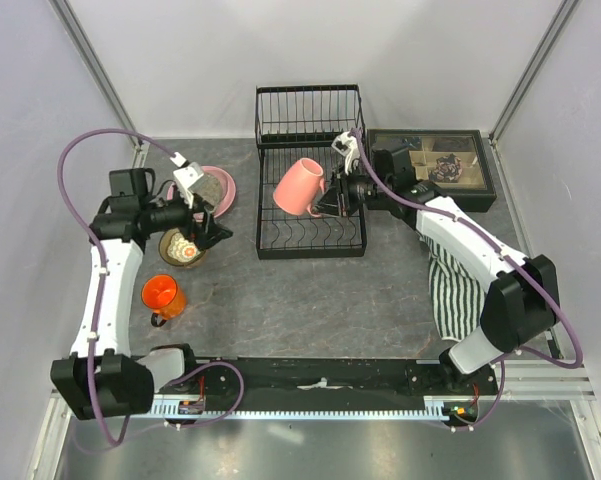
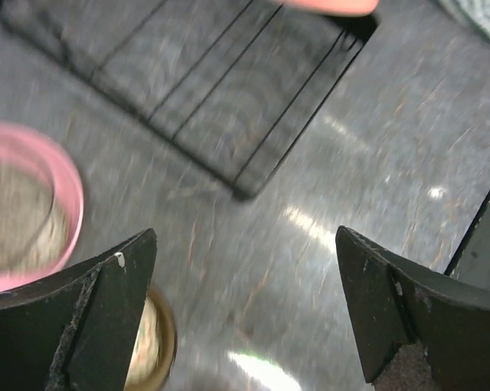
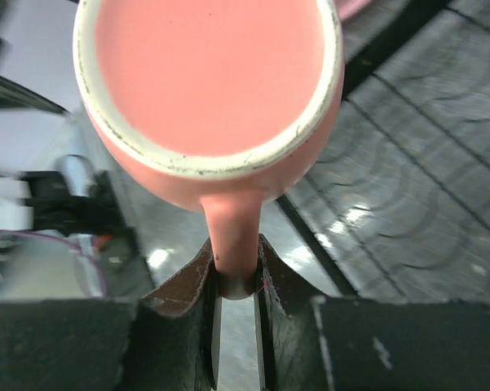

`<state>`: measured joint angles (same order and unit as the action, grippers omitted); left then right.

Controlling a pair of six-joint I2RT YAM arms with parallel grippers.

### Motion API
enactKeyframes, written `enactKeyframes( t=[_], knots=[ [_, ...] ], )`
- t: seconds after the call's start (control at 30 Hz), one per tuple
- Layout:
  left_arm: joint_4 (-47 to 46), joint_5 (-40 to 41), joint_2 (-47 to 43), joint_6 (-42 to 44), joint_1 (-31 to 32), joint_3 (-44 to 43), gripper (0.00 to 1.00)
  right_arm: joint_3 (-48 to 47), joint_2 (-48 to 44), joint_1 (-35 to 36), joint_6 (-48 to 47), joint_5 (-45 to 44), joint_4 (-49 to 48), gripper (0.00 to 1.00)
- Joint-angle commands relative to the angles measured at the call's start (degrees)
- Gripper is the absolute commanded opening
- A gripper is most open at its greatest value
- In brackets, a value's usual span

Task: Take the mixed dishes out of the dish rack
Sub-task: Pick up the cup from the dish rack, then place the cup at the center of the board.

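The black wire dish rack point(image 1: 309, 116) stands at the back middle. My right gripper point(image 1: 332, 198) is shut on the handle of the pink mug point(image 1: 301, 186), which it holds on its side above the rack's lower basket. In the right wrist view the mug point(image 3: 210, 80) faces the camera and its handle sits between my fingers point(image 3: 194, 277). My left gripper point(image 1: 209, 228) is open and empty, high above the table, to the right of the brown bowl point(image 1: 182, 248), which also shows in the left wrist view point(image 2: 152, 345). The grey speckled plate point(image 1: 209, 186) lies on the pink plate point(image 1: 226, 190). The orange mug point(image 1: 163, 297) stands at the front left. I cannot make out the small pale bowl.
A dark compartmented tray of trinkets point(image 1: 436, 166) sits right of the rack. A striped cloth point(image 1: 454, 291) lies under the right arm. The rack's near-left corner point(image 2: 241, 192) shows in the left wrist view. White walls enclose the table.
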<state>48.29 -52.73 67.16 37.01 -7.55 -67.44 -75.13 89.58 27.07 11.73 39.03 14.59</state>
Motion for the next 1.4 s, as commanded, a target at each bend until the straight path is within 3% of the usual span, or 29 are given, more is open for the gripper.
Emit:
enactKeyframes(
  t=[0.0, 0.2, 0.4, 0.8, 1.37],
  knots=[
    [-19.24, -3.26, -3.52, -13.27, 5.52, 3.45, 0.96, -4.14, -2.66, -1.05, 11.99, 13.69, -12.82, 0.00],
    [-39.45, -3.00, -5.72, -24.96, 6.85, 9.07, 0.96, -1.07, -2.74, -2.02, 26.91, 18.63, -27.58, 0.00],
    [-53.72, 0.61, -5.28, -34.36, 8.96, 12.24, 0.96, 3.06, -1.78, -2.72, 41.87, 21.88, -45.95, 0.00],
    [-70.26, 3.95, -3.17, -51.77, 10.27, 14.35, 0.96, 5.17, -1.69, -2.81, 48.74, 20.74, -53.77, 0.00],
    [-78.26, 4.74, 0.78, -59.43, 15.63, 13.13, 0.96, 5.35, 0.86, -2.72, 55.51, 18.98, -60.99, 0.00]
  ],
)
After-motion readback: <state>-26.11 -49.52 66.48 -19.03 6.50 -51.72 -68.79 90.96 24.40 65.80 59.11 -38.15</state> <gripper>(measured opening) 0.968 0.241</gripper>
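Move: The pink cup, hung by its handle in the right fingers, lies about 18 cm to the left hand's right and 8 cm ahead, near its height. From the left hand, the small bowl is some 7 cm ahead, 7 cm left and 21 cm below. For the right hand, the open left gripper it brings the cup to is about 23 cm left and 4 cm back; the dish rack's middle is some 13 cm ahead, 2 cm right and 20 cm below. Upward and to the right, with some forward, the left hand goes about 10 cm each way towards the pink cup, fingers wide open, swinging up from a downward slant to about level. The right hand keeps its pinch on the handle, lifts the cup some 12 cm and draws it slightly back, rolling its left-pointing fingers up by about 35 degrees. ##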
